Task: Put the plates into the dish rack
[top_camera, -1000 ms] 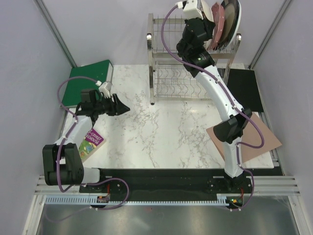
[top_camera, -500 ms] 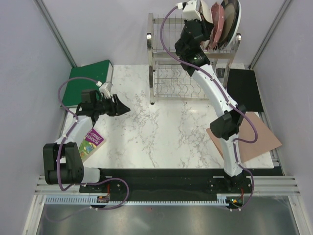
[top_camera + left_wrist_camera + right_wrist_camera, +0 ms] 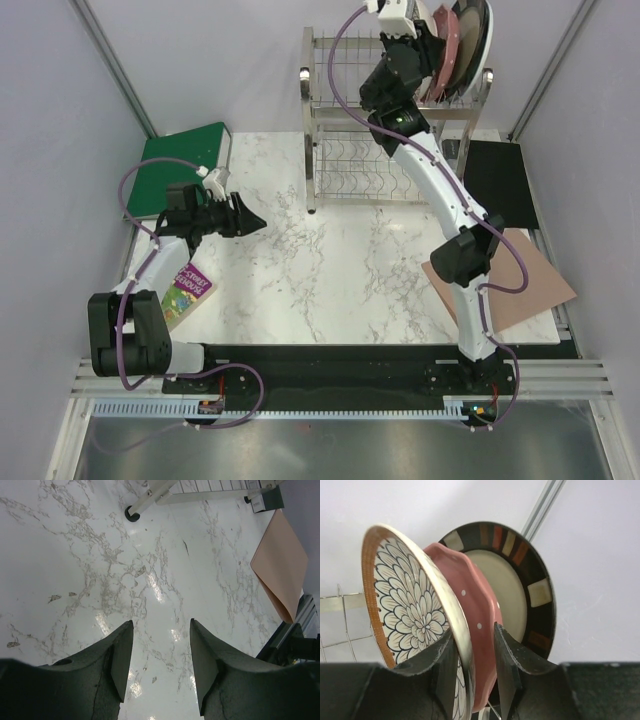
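Note:
Three plates stand on edge side by side in the top tier of the steel dish rack [image 3: 340,120]. They are a brown-and-white petal plate [image 3: 415,615], a pink dotted plate [image 3: 475,605] and a dark-rimmed beige plate [image 3: 520,565]. My right gripper [image 3: 473,628] is up at the rack's top right [image 3: 425,45]. Its jaws straddle the petal plate's rim and stand open, with a gap on the right side where the pink plate shows. My left gripper [image 3: 161,622] hovers open and holds nothing above the marble table, left of centre [image 3: 255,222].
A green board [image 3: 185,165] lies at the back left and a purple booklet [image 3: 185,285] by the left arm. At the right lie a tan board [image 3: 520,280] and a black pad [image 3: 500,180]. The rack's foot [image 3: 132,514] stands ahead of the left gripper.
The right gripper's jaws have parted from their shut grip on the petal plate, which now stands in the rack. The left arm has not moved.

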`<state>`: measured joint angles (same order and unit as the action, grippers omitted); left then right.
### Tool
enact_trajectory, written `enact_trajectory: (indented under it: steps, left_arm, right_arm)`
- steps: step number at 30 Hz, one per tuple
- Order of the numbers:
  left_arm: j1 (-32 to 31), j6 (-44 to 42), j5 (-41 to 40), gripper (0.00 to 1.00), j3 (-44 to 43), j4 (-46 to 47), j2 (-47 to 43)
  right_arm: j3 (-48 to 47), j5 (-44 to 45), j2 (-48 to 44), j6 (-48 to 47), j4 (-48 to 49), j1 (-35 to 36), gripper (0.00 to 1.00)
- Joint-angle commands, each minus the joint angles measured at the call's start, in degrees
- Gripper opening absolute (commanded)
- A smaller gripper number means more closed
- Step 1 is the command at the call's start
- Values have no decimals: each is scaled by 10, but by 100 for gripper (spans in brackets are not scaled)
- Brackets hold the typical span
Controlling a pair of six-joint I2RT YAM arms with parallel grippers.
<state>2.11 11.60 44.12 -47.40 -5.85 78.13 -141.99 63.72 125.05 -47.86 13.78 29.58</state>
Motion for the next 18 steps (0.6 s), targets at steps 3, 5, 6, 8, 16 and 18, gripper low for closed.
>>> enact_trajectory:
  steps: [3, 5, 6, 8, 16, 18]
  left_arm:
    - [-3, 18, 23, 56, -2, 17, -11]
    - [-3, 13, 19, 56, 0, 18, -14]
    - [-4, 7, 16, 57, 2, 18, -20]
    - [-8, -2, 4, 59, 5, 16, -31]
    - [-34, -60, -34, 100, -45, -47, -77]
    - [-41, -77, -39, 100, -64, -64, -97]
  right_arm:
    - [-12, -44, -79, -89, 113, 43, 41]
    - [-12, -57, -93, -107, 131, 56, 41]
    - [-12, -64, -97, -109, 138, 66, 42]
    - [-10, -67, -117, -111, 143, 76, 43]
    - [223, -88, -326, 0, 32, 94, 78]
    - [301, -81, -372, 30, -21, 96, 96]
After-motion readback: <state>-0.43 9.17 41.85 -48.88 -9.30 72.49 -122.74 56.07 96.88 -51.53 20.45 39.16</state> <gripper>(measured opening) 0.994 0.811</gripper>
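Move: The patterned plate already stands in the rack's upper tier. From the right hand, whose part-open fingers straddle its near rim, its middle is about 7 cm ahead, 1 cm left and 2 cm up. The pink plate stands some 4 cm to the right of it, and the dark-rimmed plate about 8 cm to the right of it. From the left hand the patterned plate is roughly 25 cm ahead, 35 cm right and 35 cm higher. Right hand backs 14 cm and rises 12 from the patterned plate, opening; left lifts 3 cm, opening. ##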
